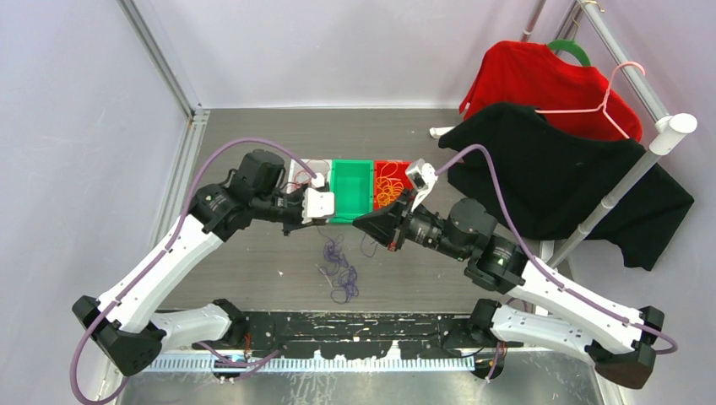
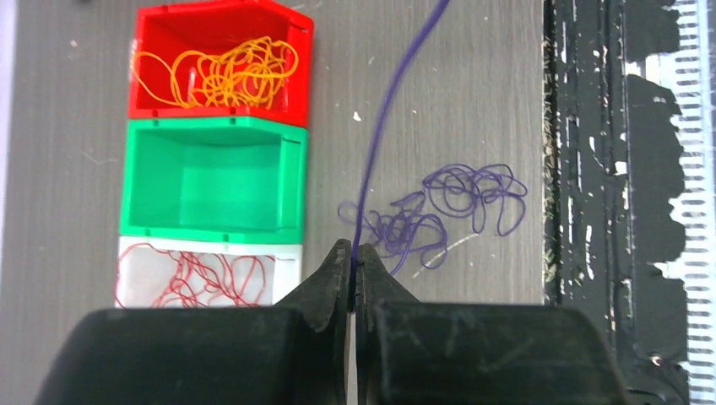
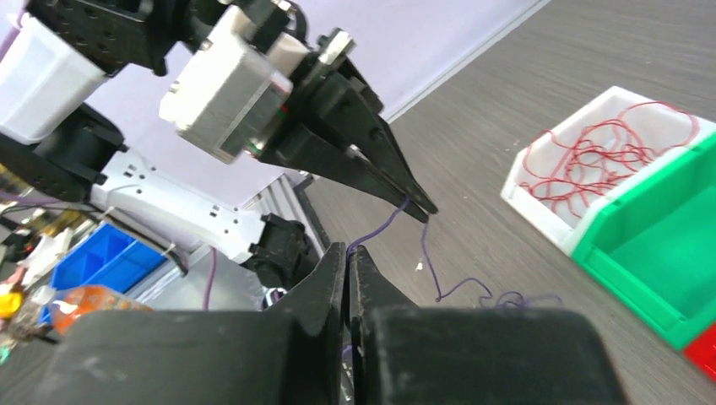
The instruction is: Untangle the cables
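Observation:
A loose clump of dark purple cable [image 1: 340, 270] [image 2: 456, 207] lies on the grey table in front of the bins. One strand rises from it. My left gripper [image 1: 342, 219] [image 2: 353, 253] [image 3: 426, 209] is shut on that strand, which runs on taut past the top of the left wrist view. My right gripper [image 1: 361, 222] [image 3: 348, 251] is shut on the same strand, a short way from the left fingertips, both held above the table. The orange-yellow cable [image 1: 388, 187] [image 2: 219, 74] lies in the red bin [image 2: 295, 51]. The red cable [image 2: 198, 278] [image 3: 608, 156] lies in the white bin [image 3: 540, 207].
A green bin [image 1: 350, 190] [image 2: 211, 177] [image 3: 667, 253] with nothing in it stands between the white and red ones. A rack with a red shirt [image 1: 540, 80] and a black shirt [image 1: 557, 181] crowds the right side. A black rail [image 1: 355, 325] runs along the near edge.

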### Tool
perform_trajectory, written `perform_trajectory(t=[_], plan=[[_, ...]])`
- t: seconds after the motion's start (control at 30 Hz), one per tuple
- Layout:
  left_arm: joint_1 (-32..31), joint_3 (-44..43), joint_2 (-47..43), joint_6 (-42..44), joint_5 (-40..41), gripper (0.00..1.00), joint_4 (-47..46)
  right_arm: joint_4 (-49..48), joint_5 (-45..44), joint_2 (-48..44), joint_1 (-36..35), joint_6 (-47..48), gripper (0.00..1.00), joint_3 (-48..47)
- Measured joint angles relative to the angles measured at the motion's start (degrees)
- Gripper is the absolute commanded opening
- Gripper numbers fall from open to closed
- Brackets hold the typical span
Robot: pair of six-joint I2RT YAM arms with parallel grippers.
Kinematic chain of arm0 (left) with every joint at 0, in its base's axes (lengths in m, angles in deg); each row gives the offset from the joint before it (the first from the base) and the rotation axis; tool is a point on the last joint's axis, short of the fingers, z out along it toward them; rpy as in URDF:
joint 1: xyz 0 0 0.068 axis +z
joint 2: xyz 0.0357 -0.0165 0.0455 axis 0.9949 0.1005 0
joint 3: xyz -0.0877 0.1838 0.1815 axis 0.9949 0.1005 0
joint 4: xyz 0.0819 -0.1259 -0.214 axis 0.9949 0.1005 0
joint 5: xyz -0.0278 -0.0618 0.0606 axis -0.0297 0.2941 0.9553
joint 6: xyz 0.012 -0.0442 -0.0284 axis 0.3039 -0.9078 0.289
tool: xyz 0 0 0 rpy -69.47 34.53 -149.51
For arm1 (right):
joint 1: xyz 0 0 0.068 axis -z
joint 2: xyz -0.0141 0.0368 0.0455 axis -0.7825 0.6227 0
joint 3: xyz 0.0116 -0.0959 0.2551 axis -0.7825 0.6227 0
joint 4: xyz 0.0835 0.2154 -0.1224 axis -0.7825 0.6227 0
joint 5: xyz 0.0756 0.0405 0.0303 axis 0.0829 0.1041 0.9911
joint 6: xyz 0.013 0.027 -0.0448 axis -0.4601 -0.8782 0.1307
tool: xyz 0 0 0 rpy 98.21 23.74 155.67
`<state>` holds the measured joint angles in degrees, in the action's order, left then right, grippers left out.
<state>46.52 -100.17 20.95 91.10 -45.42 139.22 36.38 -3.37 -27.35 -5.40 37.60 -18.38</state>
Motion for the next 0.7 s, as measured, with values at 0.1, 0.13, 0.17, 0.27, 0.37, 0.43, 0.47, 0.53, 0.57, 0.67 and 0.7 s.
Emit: perform_trajectory(t=[0.1, 0.13, 0.17, 0.27, 0.37, 0.43, 0.47, 0.53, 0.57, 0.67, 0.7], plan=[[-0.26, -1.16, 0.22, 0.0, 0.87, 0.0, -0.81, 0.02, -3.21, -2.49, 0.02, 0.81, 0.6, 2.32], [-0.35, -2.32, 0.59, -0.11, 1.18, 0.0, -0.98, 0.02, -4.26, -3.06, 0.02, 1.31, 0.67, 3.13], [-0.44, -3.69, 1.07, -0.13, 1.38, 0.0, -1.2, 0.02, -5.14, -3.43, 0.02, 1.44, 0.72, 3.8], [-0.61, -10.16, 3.34, -0.17, 2.19, 0.0, -2.47, -1.14, -7.76, -3.87, 0.02, 3.52, 0.79, 6.51], [-0.81, -16.52, 5.64, -0.2, 2.84, 0.0, -4.02, -3.06, -9.92, -2.93, 0.02, 5.75, 0.81, 9.64], [-1.03, -19.93, 6.97, -0.2, 3.3, 0.0, -4.63, -4.98, -11.06, -1.27, 0.02, 6.82, 0.81, 11.1], [-1.16, -21.4, 7.67, -0.22, 3.48, 0.0, -4.74, -5.97, -11.65, -0.04, 0.02, 7.39, 0.81, 11.69], [-1.31, -23.98, 9.14, -0.17, 3.69, 0.0, -4.83, -7.69, -13.27, 2.78, 0.02, 8.24, 0.8, 12.28], [-1.36, -25.24, 10.1, -0.17, 3.74, 0.0, -4.85, -8.68, -14.47, 4.66, 0.02, 8.72, 0.8, 12.33], [-1.55, -27.02, 12.39, -0.13, 4.26, 0.0, -4.96, -11.1, -16.98, 8.31, 0.02, 9.77, 0.78, 12.35], [-1.57, -27.45, 13.2, -0.09, 4.42, 0.0, -4.96, -12.17, -18.01, 9.73, 0.02, 10.23, 0.77, 12.35]])
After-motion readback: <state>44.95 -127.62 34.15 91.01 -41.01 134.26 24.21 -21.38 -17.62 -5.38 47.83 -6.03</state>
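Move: The left hand already pinches the purple cable; the green box lies about 25 cm ahead of it, 3 cm right and 24 cm below. The white box stands some 12 cm left of the green one, the red box as far right; the purple pile lies 4 cm ahead of the hand, 2 cm right. From the right hand, also holding cable, the green box is about 29 cm ahead, 1 cm left, 33 cm below. Left raises its pinched cable some 13 cm, also forward; right releases it, opening wide and sinking forward. ##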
